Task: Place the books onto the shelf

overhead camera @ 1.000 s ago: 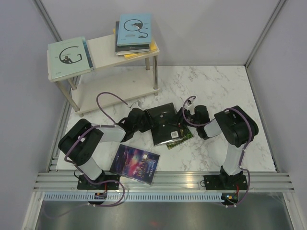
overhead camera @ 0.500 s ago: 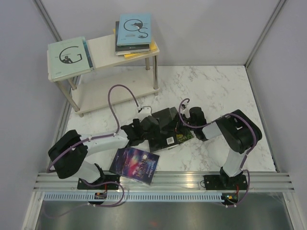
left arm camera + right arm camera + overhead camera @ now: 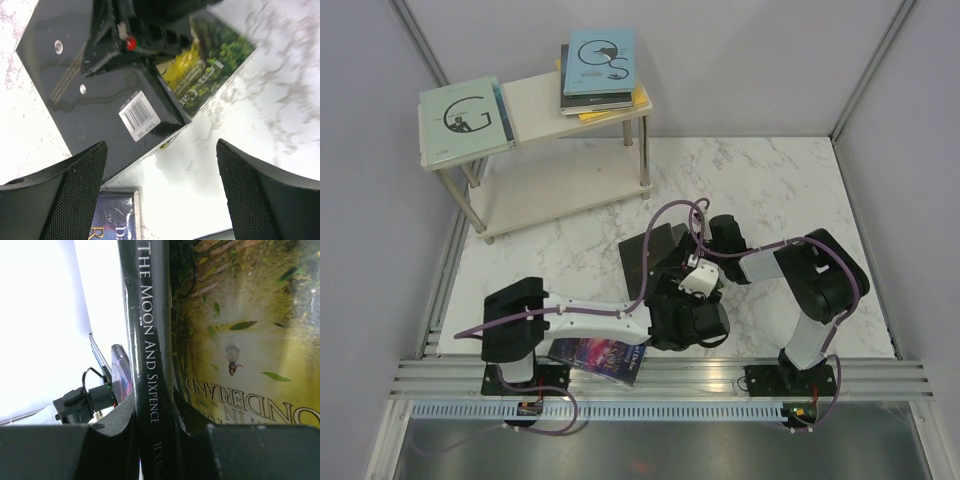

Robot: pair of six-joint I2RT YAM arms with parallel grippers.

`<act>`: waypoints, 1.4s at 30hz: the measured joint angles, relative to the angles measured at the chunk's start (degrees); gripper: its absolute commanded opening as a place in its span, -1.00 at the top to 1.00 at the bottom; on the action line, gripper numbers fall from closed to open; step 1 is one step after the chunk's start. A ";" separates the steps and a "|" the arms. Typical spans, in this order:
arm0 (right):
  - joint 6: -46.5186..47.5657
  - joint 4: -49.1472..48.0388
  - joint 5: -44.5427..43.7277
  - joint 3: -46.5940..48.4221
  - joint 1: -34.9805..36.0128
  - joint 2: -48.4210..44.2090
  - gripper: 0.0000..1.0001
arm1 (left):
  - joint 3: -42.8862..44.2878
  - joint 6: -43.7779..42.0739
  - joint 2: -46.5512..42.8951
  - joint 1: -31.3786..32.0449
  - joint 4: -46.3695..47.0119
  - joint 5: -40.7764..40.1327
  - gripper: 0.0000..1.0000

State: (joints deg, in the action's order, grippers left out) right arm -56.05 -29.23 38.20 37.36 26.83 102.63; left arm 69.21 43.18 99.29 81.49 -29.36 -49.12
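Observation:
My right gripper (image 3: 155, 440) is shut on the spine of the black book (image 3: 150, 365), which lies tilted, partly on top of the green-gold book (image 3: 240, 340). Seen from above, that black book (image 3: 648, 250) tilts up on the marble at the right gripper (image 3: 700, 255). Above the bare marble beside these books, my left gripper (image 3: 160, 195) hangs open with nothing between its fingers, near the black book (image 3: 100, 85) and the green-gold book (image 3: 210, 65). The purple galaxy book (image 3: 600, 355) lies at the front edge. The shelf (image 3: 535, 95) carries a teal book (image 3: 465, 120) and a stack under a light blue book (image 3: 600, 62).
The left arm (image 3: 590, 315) stretches low across the front of the table, and its wrist covers most of the green-gold book from above. Grey walls close in the sides and back. A metal rail (image 3: 660, 375) runs along the near edge.
The left gripper let go, opened wide and swung from the black book's left side to the near right. The right gripper shut on the black book's spine, and the book tipped up.

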 measured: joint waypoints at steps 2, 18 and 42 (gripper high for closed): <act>0.44 1.18 -0.17 0.35 0.07 -0.50 1.00 | 0.81 -0.07 2.97 0.37 -1.07 -0.94 -0.84; 2.16 8.94 -2.25 -0.68 0.76 -7.21 1.00 | 7.89 0.66 15.63 0.39 -10.47 -15.30 -0.45; 0.09 25.55 -1.99 -2.97 3.56 -17.97 -0.96 | 14.16 41.90 22.01 1.60 -43.63 -26.43 0.95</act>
State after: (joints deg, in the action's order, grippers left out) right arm -55.96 -3.68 36.21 34.39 30.39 84.66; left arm 83.37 85.08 121.30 83.09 -72.99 -75.55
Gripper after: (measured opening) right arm 0.980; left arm 0.426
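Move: The black book, its right-hand spine already in the right hand, has its middle about 8 cm ahead of the left hand, 4 cm to its left and 6 cm below; that middle lies some 6 cm left of the right hand, 3 cm back and 1 cm lower. The Alice book is about 9 cm ahead of the left hand, 2 cm right and 8 cm down; the purple book some 10 cm back, 18 cm left and 8 cm below. Down and a little forward, about 4 cm, the wide-open left hand comes to the black book's near end, then shuts to about half and grips it, drifting left and up afterwards while its wrist tips up and turns counter-clockwise. The right hand, still pinching the book, draws back some 7 cm with a slight rise, then opens wide to let go. ##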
